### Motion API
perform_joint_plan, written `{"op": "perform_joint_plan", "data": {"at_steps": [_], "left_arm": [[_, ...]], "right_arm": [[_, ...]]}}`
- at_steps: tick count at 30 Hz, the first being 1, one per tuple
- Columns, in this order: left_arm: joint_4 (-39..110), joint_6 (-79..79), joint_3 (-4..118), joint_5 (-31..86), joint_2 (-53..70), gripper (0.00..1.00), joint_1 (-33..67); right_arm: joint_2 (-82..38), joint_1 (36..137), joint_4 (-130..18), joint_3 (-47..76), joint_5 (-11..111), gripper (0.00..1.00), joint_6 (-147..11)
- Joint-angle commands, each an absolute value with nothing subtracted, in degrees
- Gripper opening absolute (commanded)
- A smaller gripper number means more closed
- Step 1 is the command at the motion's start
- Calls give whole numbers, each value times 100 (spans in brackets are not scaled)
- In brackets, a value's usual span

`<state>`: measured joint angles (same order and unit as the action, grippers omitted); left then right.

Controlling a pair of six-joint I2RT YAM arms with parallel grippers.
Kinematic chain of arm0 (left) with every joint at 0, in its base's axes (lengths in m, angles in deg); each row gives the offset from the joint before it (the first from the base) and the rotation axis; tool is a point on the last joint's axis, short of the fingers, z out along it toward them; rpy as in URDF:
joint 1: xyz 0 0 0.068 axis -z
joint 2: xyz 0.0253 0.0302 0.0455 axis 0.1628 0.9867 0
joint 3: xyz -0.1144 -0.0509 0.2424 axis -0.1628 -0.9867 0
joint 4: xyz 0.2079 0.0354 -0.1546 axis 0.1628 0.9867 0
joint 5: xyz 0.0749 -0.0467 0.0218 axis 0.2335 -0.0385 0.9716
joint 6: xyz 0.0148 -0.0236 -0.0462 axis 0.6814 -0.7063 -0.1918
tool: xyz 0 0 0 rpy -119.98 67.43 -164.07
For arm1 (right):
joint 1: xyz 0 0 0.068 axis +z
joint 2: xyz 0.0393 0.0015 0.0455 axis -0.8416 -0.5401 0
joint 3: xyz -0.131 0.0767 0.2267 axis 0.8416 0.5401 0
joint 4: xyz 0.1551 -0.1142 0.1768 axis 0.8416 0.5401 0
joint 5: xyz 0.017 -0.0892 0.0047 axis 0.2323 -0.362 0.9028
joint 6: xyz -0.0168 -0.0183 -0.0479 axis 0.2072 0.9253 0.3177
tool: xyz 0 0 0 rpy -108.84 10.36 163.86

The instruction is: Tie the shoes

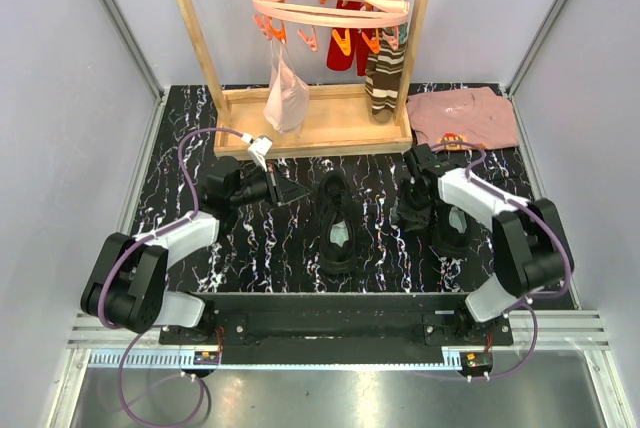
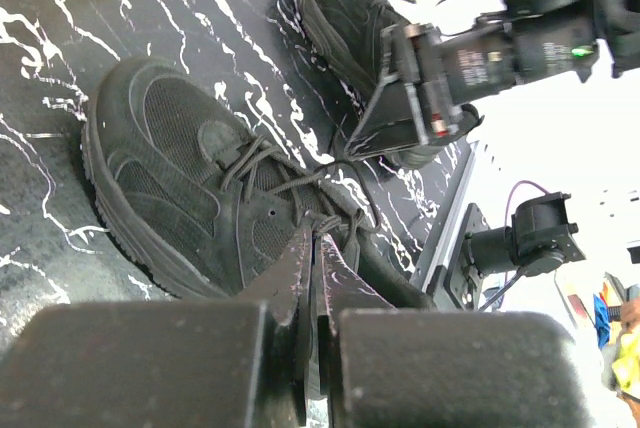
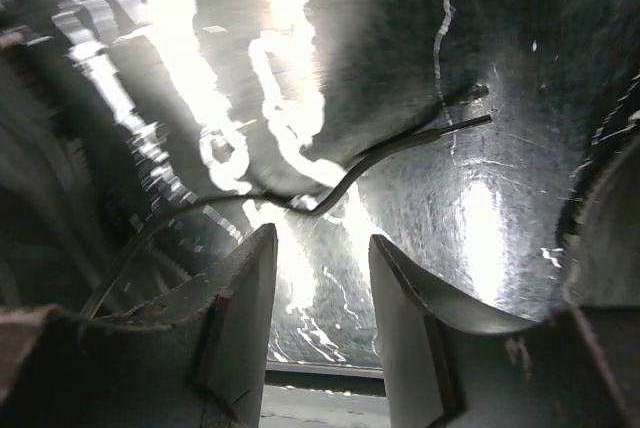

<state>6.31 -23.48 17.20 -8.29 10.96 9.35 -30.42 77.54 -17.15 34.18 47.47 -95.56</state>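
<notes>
Two black lace-up shoes stand on the marbled table: one in the middle (image 1: pixel 338 223) (image 2: pixel 190 178), with its pale insole showing, and one to the right (image 1: pixel 453 236) (image 2: pixel 345 8), partly under the right arm. My left gripper (image 1: pixel 297 192) (image 2: pixel 320 233) is shut, its tips in the air beside the middle shoe. My right gripper (image 1: pixel 412 210) (image 3: pixel 322 243) hangs low between the two shoes, open and holding nothing. A loose lace end (image 3: pixel 400 153) lies on the table just beyond its fingertips.
A wooden rack (image 1: pixel 310 128) stands at the back with a round peg hanger carrying a white cloth (image 1: pixel 285 98) and a striped brown sock (image 1: pixel 383 78). A pink folded shirt (image 1: pixel 465 116) lies at the back right. Grey walls close in both sides.
</notes>
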Motion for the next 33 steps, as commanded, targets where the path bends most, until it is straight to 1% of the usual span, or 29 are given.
{"op": "perform_joint_plan", "data": {"at_steps": [1, 5, 9, 10, 11, 13, 16, 17, 18, 21, 23, 25, 28, 33], "left_arm": [[481, -2190, 1635, -781, 910, 0, 962], [481, -2199, 1618, -799, 893, 0, 970], [508, -2207, 1626, -816, 875, 0, 962], [499, -2190, 1618, -825, 875, 0, 962], [507, -2190, 1626, -816, 875, 0, 970], [481, -2164, 1635, -878, 884, 0, 970], [455, -2102, 1653, -948, 884, 0, 996], [437, -2076, 1661, -992, 875, 0, 1005], [446, -2023, 1679, -1053, 858, 0, 1023], [594, -1760, 1723, -1159, 761, 0, 1093], [630, -1575, 1697, -1212, 699, 0, 1137], [674, -1435, 1662, -1238, 603, 0, 1164], [631, -1338, 1574, -1256, 541, 0, 1190], [508, -1206, 1495, -1256, 532, 0, 1295]], "right_arm": [[-3424, 7752, -1720, 3307, 4617, 50, -10301], [-3863, 7752, -1711, 3157, 4643, 48, -10371], [-4242, 7735, -1702, 3052, 4705, 39, -10433], [-4277, 7717, -1667, 3034, 4740, 33, -10441], [-4312, 7691, -1658, 3016, 4766, 29, -10433], [-4312, 7612, -1571, 2902, 4819, 15, -10354], [-4199, 7498, -1491, 2604, 4766, 7, -10012], [-4076, 7480, -1526, 2525, 4749, 0, -9802], [-3988, 7454, -1587, 2359, 4775, 0, -9661], [-3558, 7445, -2472, 2068, 5170, 0, -8870], [-3391, 7453, -2729, 1805, 5687, 0, -8336], [-3398, 7453, -2968, 1304, 6335, 0, -8175], [-3635, 7550, -3117, 636, 7066, 0, -8078], [-4320, 8269, -3161, -225, 7499, 0, -8059]]}}
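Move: The free end of the middle shoe's lace lies under the right hand's open fingers, about 4 cm below and neither ahead nor aside. The middle shoe itself stands some 18 cm to that hand's left, 1 cm ahead and 1 cm lower; the right shoe is about 11 cm right, 4 ahead. From the raised left hand the lace end is roughly 24 cm right, 3 back and 16 below, the middle shoe 7 right, 2 back and 12 below. Down first, nearly 4 cm, the right hand shuts its half-open fingers on the lace just short of its tip. It then sweeps up some 20 cm, forward about 15 and left about 10, towards the wooden tray, the fingers swinging up from pointing down. Late on, the left hand, still shut on the lace at the middle shoe's knot, eases back about 3 cm. ##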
